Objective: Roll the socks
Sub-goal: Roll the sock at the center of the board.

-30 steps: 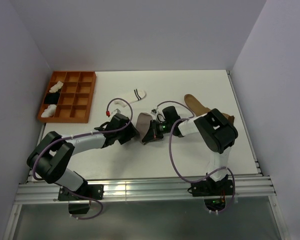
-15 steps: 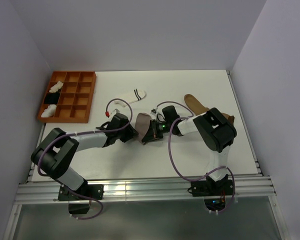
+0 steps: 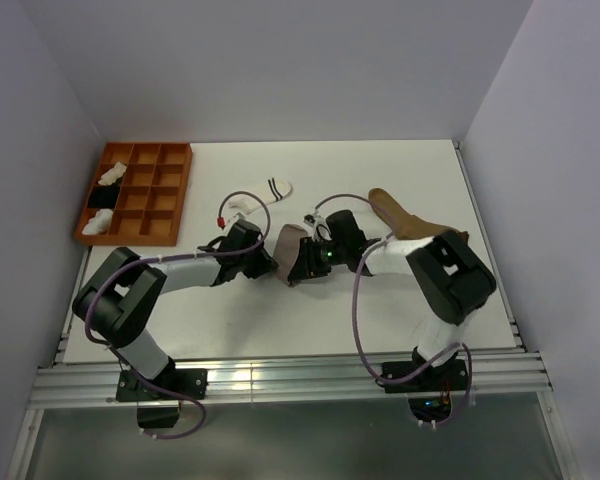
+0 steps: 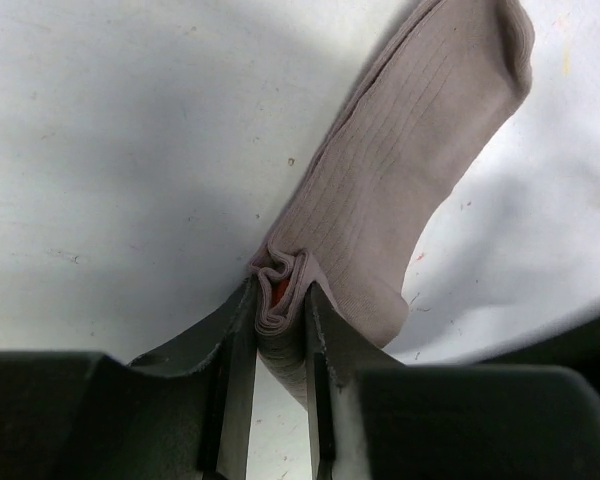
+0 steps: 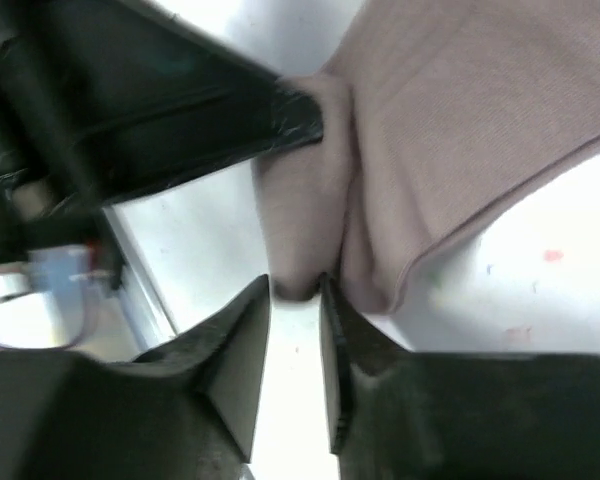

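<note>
A grey sock (image 3: 290, 250) lies bunched at mid-table between both grippers. My left gripper (image 3: 267, 263) is shut on its folded end; in the left wrist view the gripper (image 4: 280, 300) pinches crumpled folds with a bit of red showing, and the grey sock (image 4: 420, 160) stretches away up and to the right. My right gripper (image 3: 315, 258) meets it from the right. In the right wrist view that gripper (image 5: 296, 292) is open a little, with a fold of the sock (image 5: 460, 150) just at its tips. A white striped sock (image 3: 265, 194) and a tan-brown sock (image 3: 398, 214) lie behind.
An orange compartment tray (image 3: 150, 200) stands at the back left, with white bundles and a black one in its left cells. White walls close in the table on three sides. The left gripper's black finger (image 5: 210, 110) crosses the right wrist view.
My left gripper has closed onto the grey sock's folded end. The right jaws have parted from their tight pinch. The right arm has swung its elbow right, uncovering more of the tan-brown sock.
</note>
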Controlling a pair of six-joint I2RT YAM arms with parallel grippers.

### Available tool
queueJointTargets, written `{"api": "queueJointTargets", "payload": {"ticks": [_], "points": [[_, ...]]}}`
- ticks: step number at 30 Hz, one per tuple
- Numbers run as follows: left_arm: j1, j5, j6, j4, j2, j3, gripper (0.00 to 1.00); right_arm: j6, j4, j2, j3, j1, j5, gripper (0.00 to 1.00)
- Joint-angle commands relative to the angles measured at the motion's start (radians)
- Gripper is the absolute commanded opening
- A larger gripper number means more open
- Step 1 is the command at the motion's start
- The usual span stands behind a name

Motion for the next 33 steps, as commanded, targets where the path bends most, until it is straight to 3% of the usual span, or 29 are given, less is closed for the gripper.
{"api": "queueJointTargets", "payload": {"ticks": [1,5,8,9,15,33], "points": [[0.009,-0.046,0.090,-0.158,0.042,0.022,0.00,-0.180,-0.075,-0.182,-0.027,0.088,0.189,0.36],[0.009,-0.035,0.171,-0.208,0.050,0.077,0.00,-0.349,-0.113,-0.308,-0.061,0.240,0.593,0.45],[0.011,-0.018,0.219,-0.239,0.057,0.109,0.00,-0.412,-0.103,-0.334,-0.076,0.326,0.766,0.53],[0.011,-0.011,0.230,-0.244,0.060,0.115,0.00,-0.427,-0.100,-0.331,-0.076,0.343,0.792,0.58],[0.011,0.021,0.302,-0.288,0.092,0.172,0.00,-0.512,-0.055,-0.287,-0.065,0.473,0.982,0.59],[0.011,0.060,0.340,-0.314,0.115,0.200,0.00,-0.634,-0.008,-0.135,-0.003,0.570,1.087,0.56]]}}
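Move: The right hand, just opening off the gray sock, has the sock's rolled end about 2 cm ahead, 2 cm to its left and 1 cm below, and the flat body's middle some 8 cm straight ahead. The white sock lies about 23 cm ahead and 9 cm left, the brown sock 15 cm ahead and 33 cm right. The left hand already pinches the roll, whose middle lies about 1 cm back and 2 cm right of it. The right hand comes free of the rolled end, its fingers opening to a bit over half, hops up about 5 cm while easing 2 cm back and 2 cm left, then sinks again to roughly its old height just behind the roll, its wrist swinging some 65 degrees so that the fingers no longer point left but forward-left and down. The left hand stays where it is and keeps its pinch on the roll, only turning the wrist about 15 degrees clockwise with its left side tipping up. ##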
